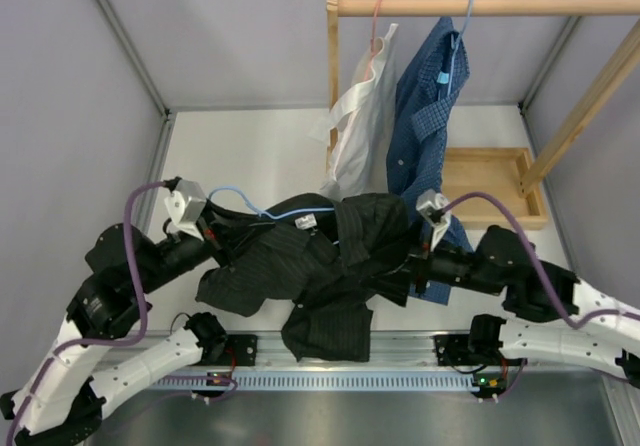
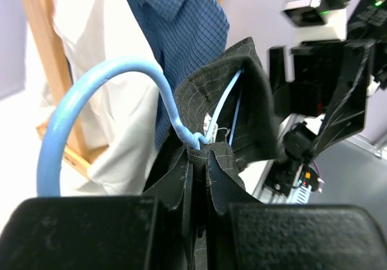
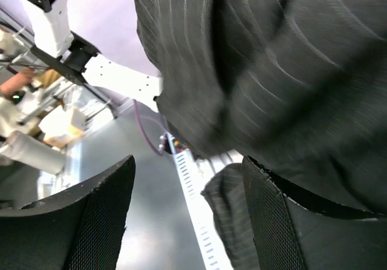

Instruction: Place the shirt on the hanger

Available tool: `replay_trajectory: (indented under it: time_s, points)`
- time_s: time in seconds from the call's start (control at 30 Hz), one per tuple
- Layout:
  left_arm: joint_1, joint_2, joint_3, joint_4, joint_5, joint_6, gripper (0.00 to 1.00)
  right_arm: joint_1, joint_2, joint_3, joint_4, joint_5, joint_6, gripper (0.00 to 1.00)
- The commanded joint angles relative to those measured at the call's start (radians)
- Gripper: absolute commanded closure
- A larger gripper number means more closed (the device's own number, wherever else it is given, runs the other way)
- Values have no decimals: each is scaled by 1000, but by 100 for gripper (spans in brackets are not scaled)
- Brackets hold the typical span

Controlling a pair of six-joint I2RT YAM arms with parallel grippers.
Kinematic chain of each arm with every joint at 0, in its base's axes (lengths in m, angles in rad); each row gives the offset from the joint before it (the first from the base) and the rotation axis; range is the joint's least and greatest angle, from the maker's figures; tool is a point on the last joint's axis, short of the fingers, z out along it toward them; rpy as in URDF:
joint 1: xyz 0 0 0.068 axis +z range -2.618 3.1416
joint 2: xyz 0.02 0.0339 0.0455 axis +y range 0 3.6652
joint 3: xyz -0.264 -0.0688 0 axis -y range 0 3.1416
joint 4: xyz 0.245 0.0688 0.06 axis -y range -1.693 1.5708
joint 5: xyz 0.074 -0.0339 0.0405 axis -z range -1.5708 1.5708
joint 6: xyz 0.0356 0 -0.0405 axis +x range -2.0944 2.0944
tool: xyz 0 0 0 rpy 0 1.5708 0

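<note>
The dark shirt (image 1: 330, 256) hangs bunched between my two arms above the table's near edge. The light-blue hanger (image 1: 228, 192) pokes its hook out of the collar on the left, and its wire runs under the fabric. My left gripper (image 1: 215, 231) is shut on the shirt's collar fabric (image 2: 242, 94) right at the hanger's neck (image 2: 196, 140); the hook (image 2: 103, 79) curves up to the left. My right gripper (image 3: 187, 179) is open just under the shirt (image 3: 272, 70). A fold of cloth (image 3: 227, 215) hangs beside its right finger, ungripped.
Behind stands a wooden rack (image 1: 480, 6) with a white shirt (image 1: 360, 116) on a pink hanger and a blue checked shirt (image 1: 425, 106). The rack's wooden base tray (image 1: 490, 181) lies at the back right. A metal rail (image 1: 340, 378) runs along the near edge.
</note>
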Motion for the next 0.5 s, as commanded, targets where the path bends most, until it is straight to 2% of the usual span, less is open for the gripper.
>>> replay_trajectory:
  time_s: [0.0,0.1,0.13,0.2,0.33,0.37,0.47]
  points:
    - [-2,53,87,-44,2,71,100,10,-69,144,-324,74,-164,32]
    - [-2,129,132,-67,119,63,100,10,-71,298,-390,227,-267,34]
    - [-2,146,141,-67,201,59,100,11,-60,326,-384,300,-298,36]
    - [-2,202,172,-67,258,57,100,11,8,427,-386,331,-380,36]
    - [-2,266,213,-69,275,86,100,10,150,590,-393,215,-473,34]
    - [-2,275,216,-70,386,103,100,8,180,618,-393,212,-485,33]
    - [-2,303,227,-69,568,147,100,-1,321,694,-393,151,-516,35]
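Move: The hanger's hook stands about 19 cm to the left of my open right hand, 8 cm ahead and 8 cm above it. The dark shirt's collar tag is some 10 cm to the left and 5 ahead, slightly higher; the shirt's loose shoulder lies right by the fingers, about 4 cm ahead. The white shirt hangs roughly 25 cm ahead. My left hand holds the hanger's neck, with the hook about 4 cm to its left and 3 ahead. With the fingers already open, I lift my right hand about 15 cm up and away from the loose shoulder, swinging first to the right, then partly back left while drifting forward, and roll it some 25 degrees so its front side rises. My left hand keeps its pinch on the hanger neck and collar, rises slightly, then carries them right and a little down, turning clockwise. ##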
